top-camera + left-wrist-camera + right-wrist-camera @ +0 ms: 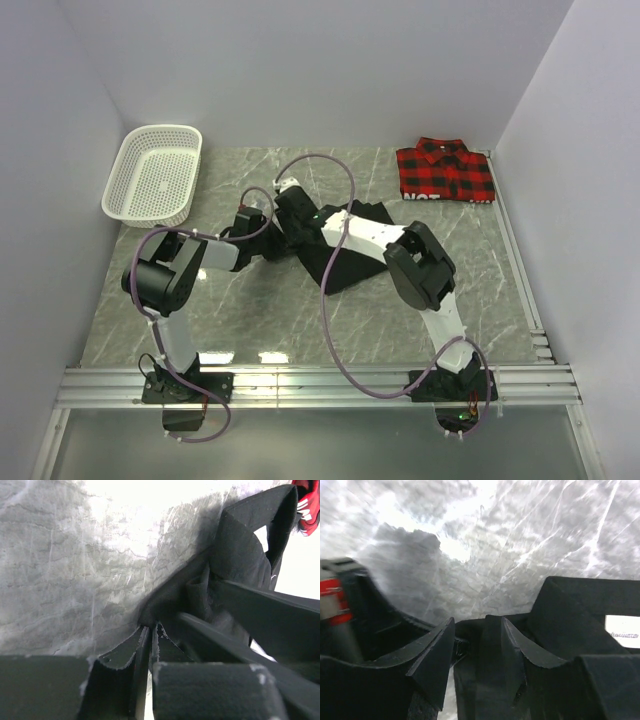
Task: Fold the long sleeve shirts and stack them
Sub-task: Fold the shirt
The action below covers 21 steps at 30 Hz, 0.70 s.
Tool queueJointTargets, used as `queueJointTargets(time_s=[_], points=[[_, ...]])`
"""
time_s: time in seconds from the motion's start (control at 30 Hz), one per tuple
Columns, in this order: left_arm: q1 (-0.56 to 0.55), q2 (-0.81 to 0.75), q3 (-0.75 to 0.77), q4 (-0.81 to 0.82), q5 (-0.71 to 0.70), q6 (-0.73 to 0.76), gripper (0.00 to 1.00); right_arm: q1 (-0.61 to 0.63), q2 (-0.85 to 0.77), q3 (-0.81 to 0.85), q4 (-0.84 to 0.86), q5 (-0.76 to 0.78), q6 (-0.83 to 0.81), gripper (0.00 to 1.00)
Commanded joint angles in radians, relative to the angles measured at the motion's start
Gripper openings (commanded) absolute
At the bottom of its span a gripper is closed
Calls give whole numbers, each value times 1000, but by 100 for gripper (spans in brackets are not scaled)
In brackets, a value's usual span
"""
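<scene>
The black long sleeve shirt (345,268) lies crumpled mid-table under both arms. My left gripper (270,240) is at its left edge; in the left wrist view its jaws (150,628) stand nearly together, pinching the edge of the black shirt (250,555). My right gripper (286,205) is just behind it, and in the right wrist view it (477,622) is part open at the black shirt (570,605). The red-and-black plaid shirt (445,172) lies folded at the back right, its corner showing in the left wrist view (310,505).
A white mesh basket (155,172) stands at the back left corner. The marble tabletop (260,320) ends at a metal rail (320,380) in front, with walls on the other three sides. A purple cable (335,300) loops over the shirt.
</scene>
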Motion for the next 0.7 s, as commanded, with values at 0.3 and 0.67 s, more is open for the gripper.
queueJointTargets(time_s=[0.3, 0.67], points=[[4, 50, -51, -13, 15, -10, 8, 4, 35, 12, -21, 150, -3, 31], [2, 49, -50, -10, 15, -10, 7, 14, -60, -75, 53, 74, -14, 0]])
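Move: The stretch of the black shirt's far edge I want is only about 2 cm to my right hand's right, level with it fore and aft and some 3 cm below. The corner already in my left fingers lies roughly 5 cm to the right hand's left and 3 cm nearer; the collar is about 18 cm right and 6 cm farther out, with the size label around 10 cm right and 3 cm out. From my left hand, that stretch of edge is some 6 cm right and 3 cm ahead. With my left hand staying put and keeping its pinch on the shirt's corner, I drop my half-open right hand about 3 cm onto the far edge, sliding some 2 cm to the right, away from the left gripper, as I go. Once down I hold it nearly still and shut the right fingers fully, pinching the thin cloth of that edge. ##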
